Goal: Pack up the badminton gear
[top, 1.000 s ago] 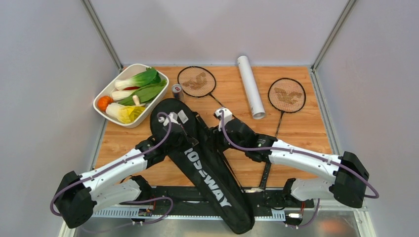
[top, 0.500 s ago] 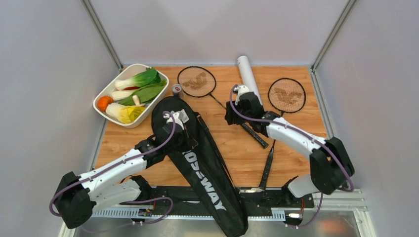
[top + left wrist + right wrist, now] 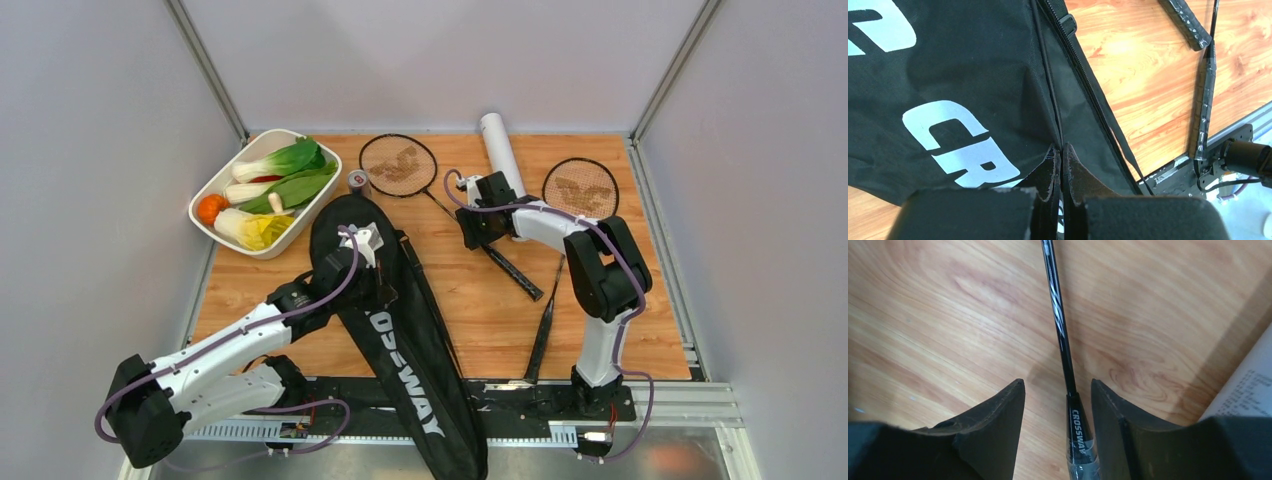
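Note:
The black "CROSSWAY" racket bag (image 3: 400, 340) (image 3: 948, 75) lies aslant from the table's middle over the near edge. My left gripper (image 3: 383, 288) (image 3: 1062, 147) is shut on a piped seam of the bag's right side. One racket (image 3: 398, 165) lies at the back; its thin shaft (image 3: 1058, 315) runs between the fingers of my open right gripper (image 3: 478, 222) (image 3: 1058, 385), just above the grip's cone, untouched. A second racket (image 3: 580, 192) lies to the right. The white tube (image 3: 500, 150) (image 3: 1248, 385) sits right beside that gripper, partly behind the arm.
A white tray (image 3: 213, 185) of vegetables stands at the back left, with a small drink can (image 3: 358, 183) between it and the bag. Both racket handles (image 3: 1204, 100) reach toward the near rail. Grey walls close in the table on three sides.
My right arm swung from over the bag's middle to the back, over the left racket's shaft by the tube. The bag's near end slid left.

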Controlling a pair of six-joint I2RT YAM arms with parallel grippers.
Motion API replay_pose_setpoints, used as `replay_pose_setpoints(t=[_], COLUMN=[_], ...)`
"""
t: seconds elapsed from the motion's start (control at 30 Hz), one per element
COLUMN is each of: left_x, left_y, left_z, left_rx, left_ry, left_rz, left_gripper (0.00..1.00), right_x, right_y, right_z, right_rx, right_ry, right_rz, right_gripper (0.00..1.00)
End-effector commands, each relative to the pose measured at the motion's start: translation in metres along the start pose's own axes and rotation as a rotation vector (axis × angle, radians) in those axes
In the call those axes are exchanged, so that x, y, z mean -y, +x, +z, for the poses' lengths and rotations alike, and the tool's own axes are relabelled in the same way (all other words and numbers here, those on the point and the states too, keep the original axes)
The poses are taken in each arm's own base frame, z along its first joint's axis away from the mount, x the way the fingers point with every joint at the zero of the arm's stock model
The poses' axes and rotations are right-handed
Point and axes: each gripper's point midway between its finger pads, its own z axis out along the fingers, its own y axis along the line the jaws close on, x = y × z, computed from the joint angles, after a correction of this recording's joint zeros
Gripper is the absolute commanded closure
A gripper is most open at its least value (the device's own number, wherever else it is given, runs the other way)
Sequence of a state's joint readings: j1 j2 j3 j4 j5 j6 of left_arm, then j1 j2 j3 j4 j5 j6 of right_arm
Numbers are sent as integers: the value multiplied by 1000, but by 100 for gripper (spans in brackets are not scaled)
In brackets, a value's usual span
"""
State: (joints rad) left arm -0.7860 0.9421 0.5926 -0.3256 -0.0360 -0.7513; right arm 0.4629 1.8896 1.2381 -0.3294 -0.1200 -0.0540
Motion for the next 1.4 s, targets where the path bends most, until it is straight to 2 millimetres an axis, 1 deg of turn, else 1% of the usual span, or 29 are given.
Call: replay_pose_setpoints(t=[0.0, 0.03, 0.07, 0.1, 0.23, 0.27, 0.37, 0.43, 0.5, 0.6, 0.7, 0.8, 0.87, 0.9, 0.97, 1.07, 1.13, 1.17, 1.2, 1.23, 1.27, 1.3, 1.33, 1.37], left_x=[20, 21, 21, 23, 29, 30, 28, 25, 21, 16, 8, 2, 2, 5, 10, 19, 23, 28, 29, 36, 36, 40, 39, 44], left_y=[-22, -25, -24, -26, -28, -29, -32, -33, -34, -35, -36, -37, -37, -36, -34, -35, -36, -42, -42, -49, -51, -58, -60, -68], left_z=[-15, -16, -17, -18, -20, -21, -22, -22, -23, -26, -29, -31, -31, -30, -28, -25, -19, -18, -14, -14, -9, -10, -4, -5], left_rx=[53, 57, 54, 56, 51, 51, 63, 70, 75, 72, 69, 73, 75, 70, 55, 44, 27, 40, 30, 45, 39, 53, 50, 64], left_ry=[60, 61, 59, 64, 77, 75, 63, 45, 24, -3, -45, -73, -71, -56, -25, 8, 13, 24, 21, 30, 18, 19, -2, 0], left_rz=[78, 82, 86, 91, 110, 112, 119, 122, 129, 148, 171, 191, 196, 200, 215, 240, 243, 240, 238, 234, 235, 233, 233, 231], left_gripper=[100, 100, 100, 100, 100, 100, 100, 100, 100, 100, 100, 100, 100, 100, 100, 100, 100, 100, 100, 100, 100, 100, 100, 100], right_x=[6, 8, 9, 7, -11, -16, -26, -25, -29, -35, -50, -63, -67, -66, -63, -60, -57, -55, -52, -49, -46, -45, -42, -41], right_y=[13, 18, 23, 27, 38, 40, 48, 52, 62, 72, 81, 86, 87, 87, 80, 59, 49, 48, 48, 49, 50, 52, 53, 55], right_z=[1, 2, 3, 3, 0, -2, -9, -16, -23, -37, -49, -61, -66, -69, -77, -100, -114, -121, -125, -130, -135, -138, -142, -146], right_rx=[-65, -78, -89, -96, -110, -109, -103, -92, -91, -60, -21, 33, 70, 87, 133, 233, 279, 286, 290, 295, 300, 303, 308, 310], right_ry=[14, 31, 40, 38, 32, 40, 73, 114, 134, 158, 133, 88, 72, 79, 90, 94, 103, 114, 129, 144, 156, 164, 173, 179], right_rz=[-30, -19, -2, 11, 37, 50, 95, 148, 213, 291, 348, 411, 440, 441, 425, 397, 390, 386, 386, 385, 384, 384, 387, 389], right_gripper=[48, 49, 53, 56, 62, 65, 79, 89, 100, 100, 100, 100, 100, 100, 100, 100, 100, 100, 100, 100, 100, 100, 100, 100])
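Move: The left racket's shaft, just above its handle, lies practically under the right hand's open fingers: about 1 cm back, 1 cm right and 2 cm below. The white tube's middle is some 20 cm ahead of that hand and 9 cm right; the other racket's handle is roughly 27 cm back and 18 cm right. From the left hand, which is holding the bag's edge, that shaft lies about 18 cm ahead, 26 cm right and 10 cm lower. The right fingers sink a last 1.5 cm around the left racket's shaft and shut on it at the top of the handle, already drawing back as they close. They pull it some 14 cm back towards the base, turning about 20 degrees clockwise, then lift it about 7 cm. The left hand keeps pinching the bag's edge, raising it about 2 cm and rolling slightly. ##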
